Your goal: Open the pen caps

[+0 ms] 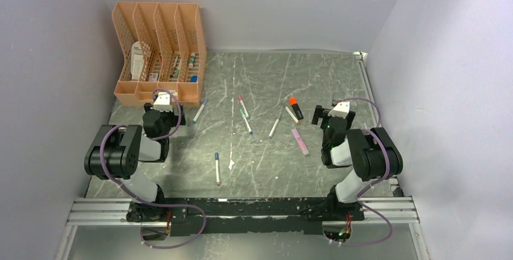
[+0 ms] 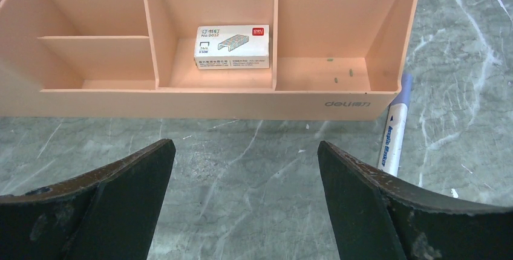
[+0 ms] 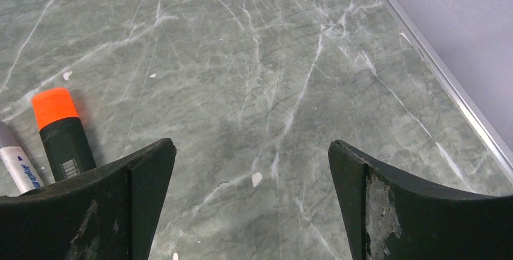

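Note:
Several capped pens lie on the grey marble table. In the middle, a pink-capped pen (image 1: pixel 242 103) and a teal one (image 1: pixel 244 115) lie close together. A blue-capped pen (image 1: pixel 217 168) lies nearer the arms. A dark highlighter with an orange cap (image 1: pixel 292 100) (image 3: pixel 54 106) lies left of my right gripper (image 1: pixel 326 109) (image 3: pixel 251 151), which is open over bare table. A pale purple highlighter (image 1: pixel 300 141) lies nearby. My left gripper (image 1: pixel 162 97) (image 2: pixel 246 151) is open and empty, facing the organizer, with a bluish-capped pen (image 2: pixel 393 133) to its right.
A peach desk organizer (image 1: pixel 158 94) (image 2: pixel 181 100) stands at the back left; a staples box (image 2: pixel 233 46) lies in one front compartment. A white pen with a grey cap (image 3: pixel 15 160) lies beside the orange highlighter. Grey walls close in both sides, and a metal rail (image 3: pixel 460 100) runs along the table's right edge.

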Robot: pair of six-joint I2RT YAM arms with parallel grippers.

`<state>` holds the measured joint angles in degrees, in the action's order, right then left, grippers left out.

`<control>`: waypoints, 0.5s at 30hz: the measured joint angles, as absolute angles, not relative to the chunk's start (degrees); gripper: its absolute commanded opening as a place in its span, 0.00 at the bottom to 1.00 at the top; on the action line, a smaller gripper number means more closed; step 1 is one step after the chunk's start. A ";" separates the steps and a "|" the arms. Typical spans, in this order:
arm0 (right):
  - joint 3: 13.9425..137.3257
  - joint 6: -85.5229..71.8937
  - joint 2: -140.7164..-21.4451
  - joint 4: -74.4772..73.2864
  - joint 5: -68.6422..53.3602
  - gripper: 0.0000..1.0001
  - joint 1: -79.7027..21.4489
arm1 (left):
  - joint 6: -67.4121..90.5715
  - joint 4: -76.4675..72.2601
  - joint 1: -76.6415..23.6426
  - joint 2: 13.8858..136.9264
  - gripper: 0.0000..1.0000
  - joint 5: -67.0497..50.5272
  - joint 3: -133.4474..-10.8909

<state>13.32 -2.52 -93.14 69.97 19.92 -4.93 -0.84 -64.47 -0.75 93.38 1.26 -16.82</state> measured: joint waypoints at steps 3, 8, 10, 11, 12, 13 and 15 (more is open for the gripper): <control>13.32 -2.50 -93.14 70.00 19.90 1.00 -4.93 | -0.86 -64.49 -0.84 93.38 1.00 1.26 -16.82; 12.84 -1.45 -92.86 70.59 17.65 1.00 -4.93 | -1.89 -59.24 -1.50 91.46 1.00 0.73 -17.93; 11.29 -0.99 -90.21 70.00 16.80 1.00 -4.99 | -2.87 -52.40 -3.05 87.99 1.00 0.80 -20.62; 10.39 -0.95 -87.48 68.95 16.36 1.00 -4.99 | -3.20 -49.80 -3.95 86.13 1.00 0.73 -22.11; 9.82 -0.91 -84.25 67.64 15.94 1.00 -4.99 | -3.29 -48.01 -4.75 84.18 1.00 0.51 -23.40; 9.72 -0.91 -81.45 66.61 15.51 1.00 -4.99 | -3.27 -46.39 -5.45 81.73 1.00 -0.19 -24.82; 9.91 -0.99 -74.32 63.02 14.09 1.00 -4.99 | -2.76 -44.64 -6.24 77.62 1.00 -1.74 -26.35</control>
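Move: The blue-cap marker beside the organizer, nearest to the left hand, lies about 15 cm to its right, 3 cm ahead and 6 cm below; the organizer's front wall stands 6 cm ahead and 5 cm left of the hand, the pink-cap marker 36 cm right and 5 cm ahead. From the right hand, the orange-cap highlighter is roughly 17 cm left and 6 cm ahead, the grey-cap marker 19 cm left and 3 cm ahead, the pink highlighter 15 cm left and 10 cm back. Up and clear of the tabletop go both empty, wide-open hands, slow to start and then quick. The left rises about 9 cm while swinging some 5 cm right towards the pink-cap marker in the middle, turning clockwise and tipping up slightly; the right lifts about 6 cm, tips its fingers up a little and turns slightly counter-clockwise. ##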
